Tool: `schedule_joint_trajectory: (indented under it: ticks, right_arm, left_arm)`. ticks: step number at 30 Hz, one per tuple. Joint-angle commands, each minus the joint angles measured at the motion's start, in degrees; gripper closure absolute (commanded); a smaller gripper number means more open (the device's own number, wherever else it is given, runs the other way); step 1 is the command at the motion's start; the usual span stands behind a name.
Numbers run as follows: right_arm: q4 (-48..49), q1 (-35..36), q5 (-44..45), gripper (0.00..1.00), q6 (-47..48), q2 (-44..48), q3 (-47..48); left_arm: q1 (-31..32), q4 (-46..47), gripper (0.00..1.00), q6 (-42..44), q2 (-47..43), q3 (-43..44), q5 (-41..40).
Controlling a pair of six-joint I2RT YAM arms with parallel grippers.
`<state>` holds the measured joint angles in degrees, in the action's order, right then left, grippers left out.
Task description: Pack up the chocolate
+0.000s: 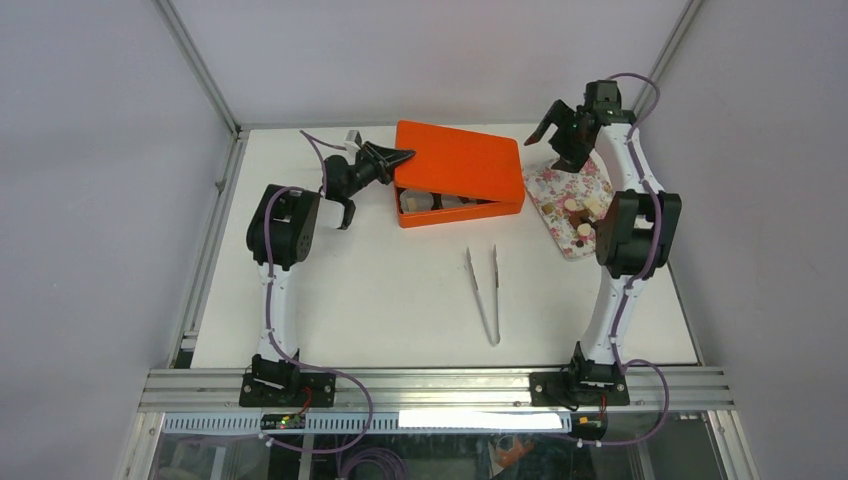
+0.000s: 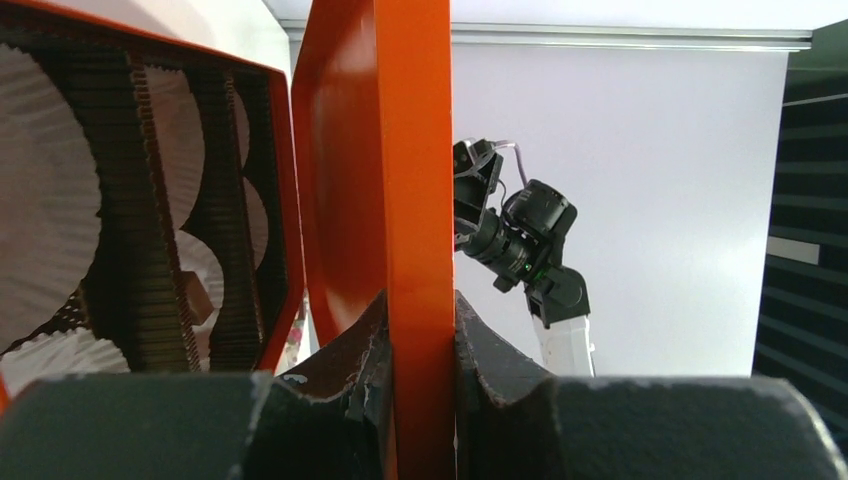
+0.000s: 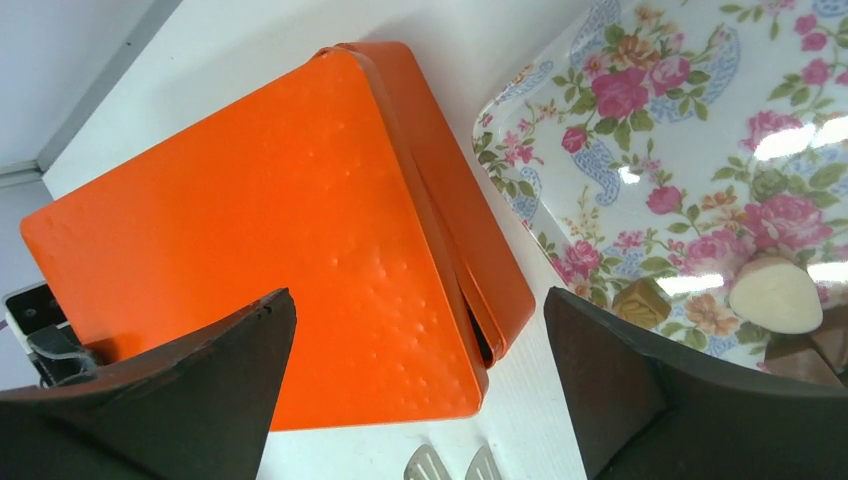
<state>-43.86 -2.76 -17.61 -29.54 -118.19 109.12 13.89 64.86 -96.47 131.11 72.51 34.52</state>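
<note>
The chocolate (image 1: 583, 215) lies as small brown, tan and cream pieces on the floral tray (image 1: 555, 185) at the right. In the right wrist view a cream piece (image 3: 775, 293) and a tan cube (image 3: 640, 300) show on the tray (image 3: 650, 120). An orange box (image 1: 460, 213) stands at the back centre with its lid (image 1: 460, 160) tilted up at the left. My left gripper (image 1: 400, 157) is shut on the lid's left edge (image 2: 400, 150). White fluted paper cups (image 2: 40, 200) sit inside. My right gripper (image 1: 545, 125) hangs open above the box's right end, holding nothing (image 3: 418, 300).
Metal tweezers (image 1: 483, 290) lie on the white table in front of the box, their tips (image 3: 450, 465) showing in the right wrist view. The tray sits close to the box's right end. Walls enclose the table's back and sides.
</note>
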Motion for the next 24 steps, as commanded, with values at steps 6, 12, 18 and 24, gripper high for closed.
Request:
schedule_joint_trajectory:
  ticks: [6, 12, 18, 24]
  right_arm:
    - [-4.17, 2.34, 1.97, 0.03, 4.71, -6.41, 7.81]
    - [-4.81, 2.68, 1.44, 0.1, 5.99, -8.53, 7.41]
    - [-1.58, 2.69, -2.5, 0.3, 4.26, -8.28, 4.0]
    - [-0.64, 2.68, -5.66, 0.38, 3.4, -9.13, 3.34]
  left_arm:
    - [0.52, 9.84, 1.0, 1.1, -0.59, -1.76, -1.64]
    - [0.52, 9.84, 1.0, 1.37, -0.51, -3.12, -2.15]
    - [0.52, 10.88, 1.0, 1.28, 0.88, -3.47, -1.19]
    - [0.52, 11.39, 1.0, 1.56, 1.45, -5.57, -0.96]
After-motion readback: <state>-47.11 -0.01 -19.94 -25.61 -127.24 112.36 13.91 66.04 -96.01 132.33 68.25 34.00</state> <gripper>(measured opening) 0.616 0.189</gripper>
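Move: The left hand already pinches the lid's left end; the box it is going onto has its middle some 12 cm to the right, 3 cm back and 8 cm below. From the right hand, open and empty, the lid's right end lies roughly 3 cm left, 2 cm back and 8 cm down, and the floral tray's middle about 10 cm right, 9 cm back and 11 cm below. Right hand sinks about 6 cm and leftward, partly closing at lid's right end, while left lowers pinched edge too. ##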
